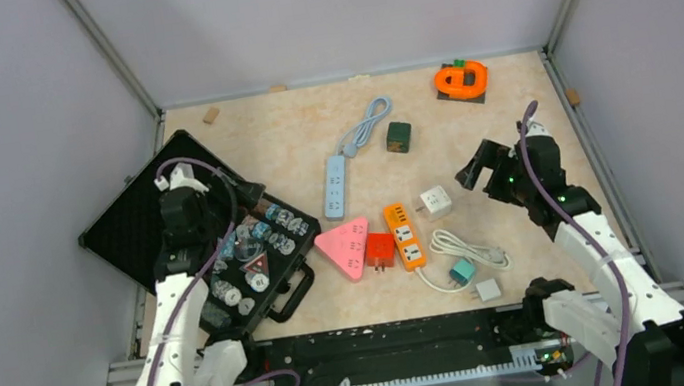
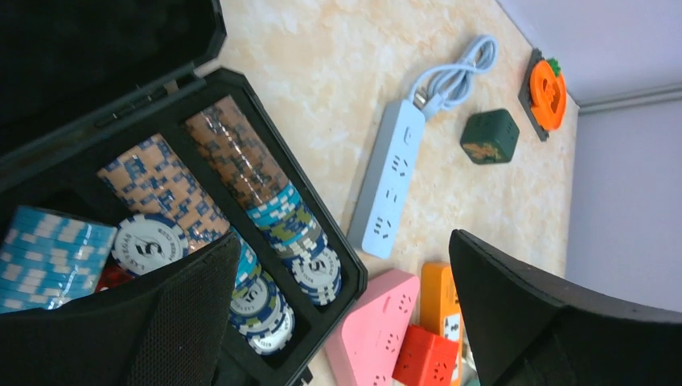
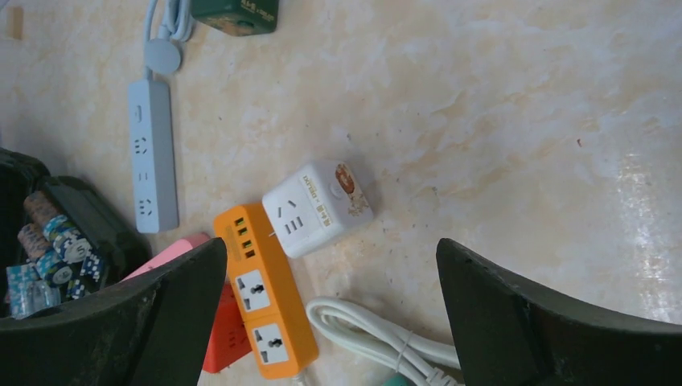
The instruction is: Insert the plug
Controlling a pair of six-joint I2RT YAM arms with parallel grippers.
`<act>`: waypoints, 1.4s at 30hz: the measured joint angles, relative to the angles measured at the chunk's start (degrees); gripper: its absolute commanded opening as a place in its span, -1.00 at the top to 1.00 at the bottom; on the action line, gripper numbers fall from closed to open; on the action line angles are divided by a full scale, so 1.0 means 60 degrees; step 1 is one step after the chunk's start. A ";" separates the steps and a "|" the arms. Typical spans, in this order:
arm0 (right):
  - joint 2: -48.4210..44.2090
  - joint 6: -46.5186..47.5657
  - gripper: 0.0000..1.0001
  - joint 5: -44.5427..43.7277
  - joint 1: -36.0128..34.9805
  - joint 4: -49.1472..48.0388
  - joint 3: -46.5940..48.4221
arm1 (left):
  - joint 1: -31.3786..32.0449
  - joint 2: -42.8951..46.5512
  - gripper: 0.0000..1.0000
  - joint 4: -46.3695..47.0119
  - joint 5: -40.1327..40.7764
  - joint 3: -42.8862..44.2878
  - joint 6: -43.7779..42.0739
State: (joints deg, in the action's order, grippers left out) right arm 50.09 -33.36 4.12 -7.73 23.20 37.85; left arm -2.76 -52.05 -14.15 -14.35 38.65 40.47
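Observation:
An orange power strip (image 1: 405, 236) lies mid-table, with its coiled white cord (image 1: 472, 250) and a teal plug (image 1: 462, 271) to its right. A small grey-white adapter (image 1: 488, 290) lies near the front edge. In the right wrist view the orange strip (image 3: 265, 297) and the cord (image 3: 362, 330) lie below my open, empty right gripper (image 3: 330, 322). That gripper (image 1: 478, 166) hovers to the right of a white cube socket (image 1: 436, 201). My left gripper (image 1: 235, 190) is open and empty above the black chip case (image 1: 136, 227); it also shows in the left wrist view (image 2: 342, 322).
A pink triangular strip (image 1: 345, 246) and a red cube socket (image 1: 379, 249) lie left of the orange strip. A light blue strip (image 1: 335, 186) with its cable, a green cube (image 1: 399, 136) and an orange pumpkin piece (image 1: 462, 80) lie farther back. Poker chips (image 2: 273, 217) fill the case.

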 measured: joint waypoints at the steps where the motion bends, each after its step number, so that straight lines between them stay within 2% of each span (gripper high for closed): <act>1: -0.0007 -0.0076 -0.97 0.0109 0.0000 0.0040 0.0000 | 0.0000 0.0044 -0.97 0.0080 -0.0131 -0.0109 0.0036; 7: -0.0164 -0.0189 -0.97 0.0295 -0.0004 0.0208 -0.0055 | 0.0000 0.0146 -0.97 0.0153 -0.1020 -0.0557 0.0015; 13: -0.0452 -0.0051 -0.97 0.0597 0.0000 0.0277 -0.0889 | 0.0073 -0.0565 -0.97 0.0364 -0.2688 -0.0572 -0.0240; 17: -0.0138 -0.0062 -0.97 0.0918 -0.0004 0.0295 -0.1235 | 0.1042 -0.1231 -0.97 0.0266 -0.2940 -0.0539 -0.0291; 21: 0.0168 -0.0055 -0.97 0.1024 0.0000 0.0331 -0.1242 | 0.3388 -0.1923 -0.97 -0.0470 -0.2229 0.0069 -0.0412; 28: 0.0011 -0.0233 -0.97 0.1064 0.0000 0.0455 -0.1308 | 0.6193 -0.3111 -0.97 -0.1424 -0.0127 0.1428 -0.0219; 34: -0.0987 -0.0288 -0.97 0.1249 -0.0004 0.0590 -0.1545 | 0.7967 -0.4597 -0.98 -0.2310 0.1723 0.2667 0.0025; 42: -0.1242 -0.0306 -0.97 0.1603 -0.0004 0.0852 -0.1545 | 0.9490 -0.6972 -0.96 -0.2936 0.3220 0.4768 0.0299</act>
State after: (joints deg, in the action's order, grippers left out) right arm 42.63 -35.20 13.74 -7.75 28.32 28.58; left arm 54.17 -93.89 -31.77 4.97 67.26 42.26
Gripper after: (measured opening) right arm 0.987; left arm 0.986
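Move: The red adapter is about 22 cm right of my left hand, 11 cm back and 16 cm below; right against it, the orange power strip is about 28 cm right and 8 cm back, and the pink socket block 15 cm right and 9 cm back. From my right hand the teal plug is some 14 cm back, 5 cm left and 13 cm down; the white cube adapter is 7 cm left and 1 cm ahead, the white cable 9 cm back and 3 cm left. I sweep my open left hand about 27 cm right, drawing back and sinking some 9 cm each, off the chip case and towards the red adapter and orange strip, turning clockwise about 40 degrees and tipping the fingers down. My open right hand drops and pulls back towards the teal plug, rises a little, and keeps easing back and slightly left. ##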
